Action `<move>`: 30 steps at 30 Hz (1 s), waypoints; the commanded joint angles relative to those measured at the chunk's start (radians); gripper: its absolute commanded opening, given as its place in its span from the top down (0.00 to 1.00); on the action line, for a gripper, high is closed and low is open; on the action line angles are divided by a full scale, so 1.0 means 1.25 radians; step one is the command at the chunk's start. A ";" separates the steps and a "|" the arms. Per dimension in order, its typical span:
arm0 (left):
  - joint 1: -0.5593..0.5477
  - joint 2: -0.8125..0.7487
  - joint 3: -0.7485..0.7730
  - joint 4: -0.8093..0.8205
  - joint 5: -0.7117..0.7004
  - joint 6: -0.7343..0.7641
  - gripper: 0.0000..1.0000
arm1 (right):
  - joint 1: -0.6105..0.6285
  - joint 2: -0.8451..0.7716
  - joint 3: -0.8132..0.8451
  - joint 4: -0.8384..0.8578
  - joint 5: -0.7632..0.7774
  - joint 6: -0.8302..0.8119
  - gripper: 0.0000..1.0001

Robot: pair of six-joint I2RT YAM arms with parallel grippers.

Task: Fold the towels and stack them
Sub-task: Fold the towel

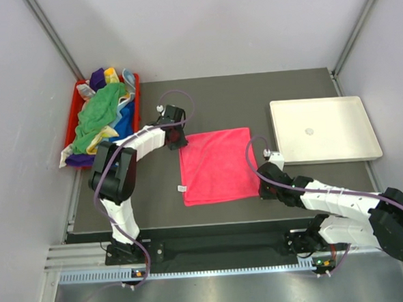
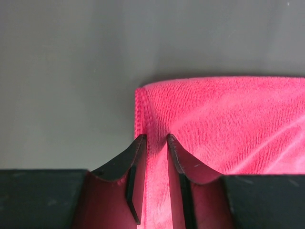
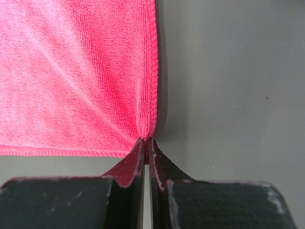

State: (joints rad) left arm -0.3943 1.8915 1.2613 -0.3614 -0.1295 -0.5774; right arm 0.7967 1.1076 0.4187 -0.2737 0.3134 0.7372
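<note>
A bright pink towel (image 1: 217, 165) lies spread flat on the dark table between my two arms. My left gripper (image 1: 175, 140) is down at its far left corner. In the left wrist view its jaws (image 2: 156, 138) stand a little apart, pressed onto the pink towel (image 2: 228, 124), with a strip of the hem between the tips. My right gripper (image 1: 264, 188) is at the near right corner. In the right wrist view it (image 3: 147, 140) is shut on the very corner of the pink towel (image 3: 71, 71). More towels (image 1: 103, 112), green, blue, purple and yellow, are heaped in the bin.
A red plastic bin (image 1: 74, 112) stands at the table's far left edge. A white flat tray (image 1: 323, 130) lies at the far right, just beyond the right arm. Grey walls close in the table on three sides.
</note>
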 commanded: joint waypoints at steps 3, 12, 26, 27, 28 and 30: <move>0.007 0.008 0.028 0.051 -0.020 -0.012 0.71 | 0.012 -0.012 -0.008 0.009 0.016 0.004 0.99; 0.015 -0.001 0.032 0.060 -0.028 -0.008 0.83 | 0.012 -0.005 -0.013 0.018 0.014 0.008 0.99; 0.049 0.008 0.056 0.041 0.015 -0.006 0.99 | 0.013 -0.004 -0.021 0.014 0.013 0.020 0.99; 0.050 0.010 0.062 0.038 0.016 -0.004 1.00 | 0.013 -0.004 -0.021 0.014 0.014 0.021 0.99; 0.052 0.011 0.065 0.034 0.019 -0.004 1.00 | 0.014 -0.003 -0.021 0.012 0.016 0.023 0.99; 0.054 0.015 0.068 0.033 0.025 -0.002 0.99 | 0.013 -0.005 -0.023 0.013 0.014 0.023 1.00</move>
State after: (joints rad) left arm -0.3367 1.9076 1.3010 -0.3336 -0.1097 -0.5846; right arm 0.7967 1.1057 0.4061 -0.2516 0.3176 0.7528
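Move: The left hand's part-open fingers are already down at the folded towel's far left corner, which lies only some 2 cm ahead and 1 cm left. From there the towel's white tag is about 16 cm back and 2 cm left, and the red bin's middle is about 8 cm ahead and 23 cm left. The right hand is already shut on the near right corner; from it the far left corner lies roughly 22 cm ahead and 20 cm left. The left fingers shut on the towel just inside its far left corner and pinch the fabric while creeping about 1 cm forward. Still closed, they draw it another 1.5 cm or so forward, slightly left, and lift about 1 cm. The right hand stays put and keeps its pinch on the near right corner. ##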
